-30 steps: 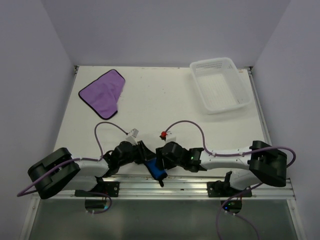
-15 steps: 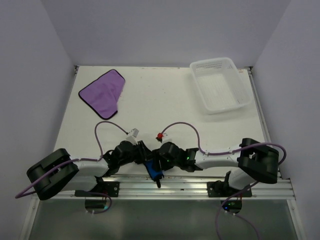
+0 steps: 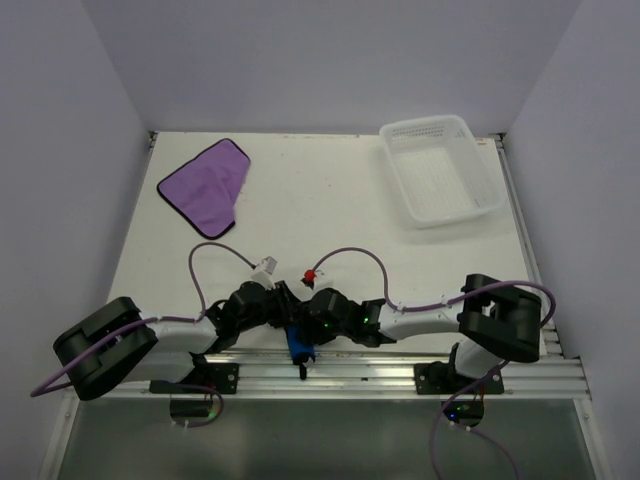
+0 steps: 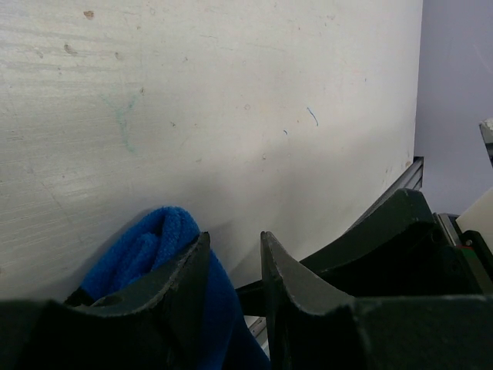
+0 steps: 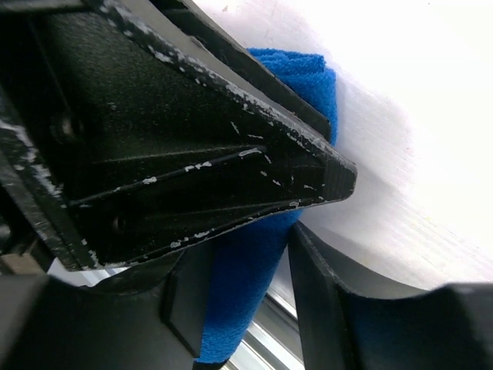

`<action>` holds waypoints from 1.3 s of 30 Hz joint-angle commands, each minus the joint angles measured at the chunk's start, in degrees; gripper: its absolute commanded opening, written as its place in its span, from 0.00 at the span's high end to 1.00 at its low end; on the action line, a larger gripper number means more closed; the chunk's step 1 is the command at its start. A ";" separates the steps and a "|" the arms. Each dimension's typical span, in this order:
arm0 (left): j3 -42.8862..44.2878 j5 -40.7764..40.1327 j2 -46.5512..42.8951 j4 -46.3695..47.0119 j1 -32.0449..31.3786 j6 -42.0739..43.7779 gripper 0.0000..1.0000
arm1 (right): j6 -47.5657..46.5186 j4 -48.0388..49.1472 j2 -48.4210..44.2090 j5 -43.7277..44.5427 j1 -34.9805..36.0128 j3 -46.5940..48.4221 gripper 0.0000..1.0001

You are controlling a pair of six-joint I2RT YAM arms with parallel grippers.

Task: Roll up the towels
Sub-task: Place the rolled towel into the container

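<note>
The blue towel (image 3: 299, 347) is rolled into a tight tube that hangs over the table's near edge onto the rail. My left gripper (image 3: 287, 322) is part open around its upper part. In the left wrist view the blue towel (image 4: 146, 250) bulges past the left finger and fills the gap low between the jaws of the left gripper (image 4: 233, 235). My right gripper (image 5: 243, 254) straddles the blue towel (image 5: 246, 308) lower down, open, with a sliver of daylight by its right finger. The purple towel (image 3: 207, 185) lies flat at the far left.
A white perforated basket (image 3: 440, 170) stands at the far right corner. The metal rail (image 3: 400, 372) runs along the near edge under both arms. Purple cables loop over the table behind the two wrists.
My right arm has slid left, bringing its gripper against the left one and around the blue roll, and its jaws have narrowed. The roll's lower end has shifted slightly left. The left gripper has held still.
</note>
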 commanded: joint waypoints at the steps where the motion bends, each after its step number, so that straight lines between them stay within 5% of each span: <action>1: -0.85 -3.22 0.83 -6.99 0.08 1.91 0.62 | 1.67 0.09 2.18 -0.83 1.29 0.50 0.57; 18: 4.58 -6.73 -4.87 -16.72 0.52 5.42 0.57 | 4.49 0.89 0.87 1.01 1.73 -1.69 1.00; 27: 10.74 -10.78 -15.95 -30.27 6.58 12.54 0.43 | 4.05 -0.26 0.25 1.80 1.73 -2.22 1.00; 39: 18.47 -14.81 -21.31 -40.73 10.80 18.17 0.40 | -1.57 -11.58 -4.32 6.10 1.12 1.29 1.00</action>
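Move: The rolled blue towel lies right at the right hand's open fingers, its middle about 1 cm ahead, 2 cm left and roughly 1 cm below. From the left hand, whose fingers straddle the roll's far part, that middle is some 5 cm back, level sideways, 1 cm below. The container stands about 46 cm ahead and 36 cm right of the right hand; the purple towel lies about 34 cm ahead and 29 cm left of the left hand. Staying nearly in place by the table's near edge, the right hand shuts its half-open fingers across the rolled blue towel and squeezes it, edging back right slightly at the last. The left hand first waits at the roll, then opens a bit wider and leaves it to the left, forward and up, about 10 cm in all, its wrist turning some 20 degrees, partly counter-clockwise. ##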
